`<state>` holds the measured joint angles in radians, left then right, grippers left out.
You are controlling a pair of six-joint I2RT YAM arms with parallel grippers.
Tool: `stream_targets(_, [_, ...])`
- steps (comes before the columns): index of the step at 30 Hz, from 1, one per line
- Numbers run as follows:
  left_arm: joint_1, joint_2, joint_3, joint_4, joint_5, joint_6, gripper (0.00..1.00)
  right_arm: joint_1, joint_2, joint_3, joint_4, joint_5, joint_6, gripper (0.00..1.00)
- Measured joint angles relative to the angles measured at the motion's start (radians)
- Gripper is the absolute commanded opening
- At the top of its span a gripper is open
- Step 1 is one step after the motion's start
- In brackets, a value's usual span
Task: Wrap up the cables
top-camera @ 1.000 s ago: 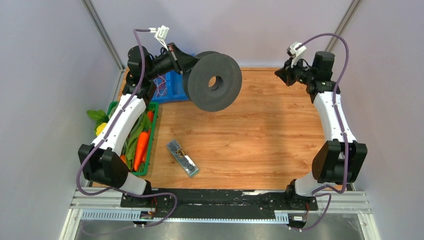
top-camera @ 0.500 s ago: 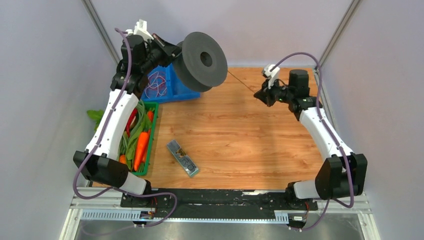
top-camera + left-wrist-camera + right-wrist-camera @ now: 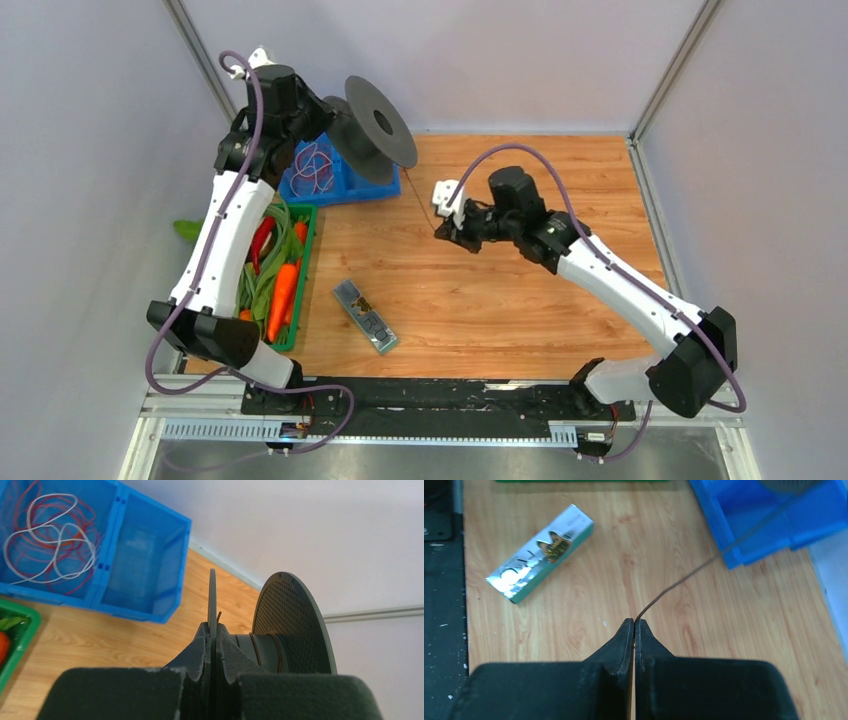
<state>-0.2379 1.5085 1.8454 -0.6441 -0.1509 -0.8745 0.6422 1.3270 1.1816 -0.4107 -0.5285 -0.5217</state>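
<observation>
A black spool (image 3: 377, 127) is held up in the air at the back left, seen at a slant in the top view. My left gripper (image 3: 212, 628) is shut on its near flange; the hub (image 3: 260, 650) carries a few turns of thin dark cable. The cable (image 3: 419, 201) runs taut from the spool down to my right gripper (image 3: 442, 232), which hangs over the middle of the table. In the right wrist view the right gripper (image 3: 634, 622) is shut on the cable (image 3: 694, 572), which stretches away toward the upper right.
A blue bin (image 3: 330, 197) with loose red and white wires stands at the back left under the spool. A green basket (image 3: 305, 270) of vegetables sits along the left edge. A silver and green packet (image 3: 365, 316) lies on the wooden table front left.
My right gripper has swung from the back right corner to the table's middle, drawing the cable with it. My left arm has turned the spool toward the back left.
</observation>
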Motion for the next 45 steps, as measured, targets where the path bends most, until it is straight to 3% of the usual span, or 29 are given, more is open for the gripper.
stream_targets(7, [-0.061,0.035,0.000,-0.053,-0.069,0.074,0.00,0.192,0.012,0.134,-0.077,0.042,-0.117,0.00])
stream_targets(19, [-0.217,0.055,-0.048,-0.055,-0.138,0.253,0.00,0.195,0.069,0.389,-0.167,0.090,-0.285,0.00])
stream_targets(29, [-0.262,0.021,-0.292,0.118,0.079,0.404,0.00,0.076,0.129,0.457,-0.188,0.118,-0.320,0.00])
stream_targets(45, [-0.338,-0.221,-0.570,0.418,0.398,0.872,0.00,-0.001,0.144,0.504,-0.298,0.042,-0.370,0.00])
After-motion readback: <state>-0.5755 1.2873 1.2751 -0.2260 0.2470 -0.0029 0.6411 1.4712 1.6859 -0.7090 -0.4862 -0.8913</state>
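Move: The left hand grips one flange rim of the spool, whose middle lies some 9 cm to its right, 3 cm back and about level. From the right hand, which pinches the cable, the spool's middle is roughly 14 cm ahead, 12 cm left and 14 cm higher. The blue bin sits low, about 24 cm ahead and 22 cm left of the right hand; the small silver box lies 11 cm back, 15 cm left and 22 cm below it. Keeping its grip on the flange, the left hand carries the spool about 15 cm right, 10 cm back and some 9 cm lower towards the right hand, its left side rolling up as it swings clockwise, dipping and lifting a little near the end. The right hand, still pinching the cable, first draws back and left about 5 cm, then climbs to some 12 cm above its start and sweeps forward, its wrist rolling about 25 degrees, bringing the cable in close beside the hub between the flanges. ##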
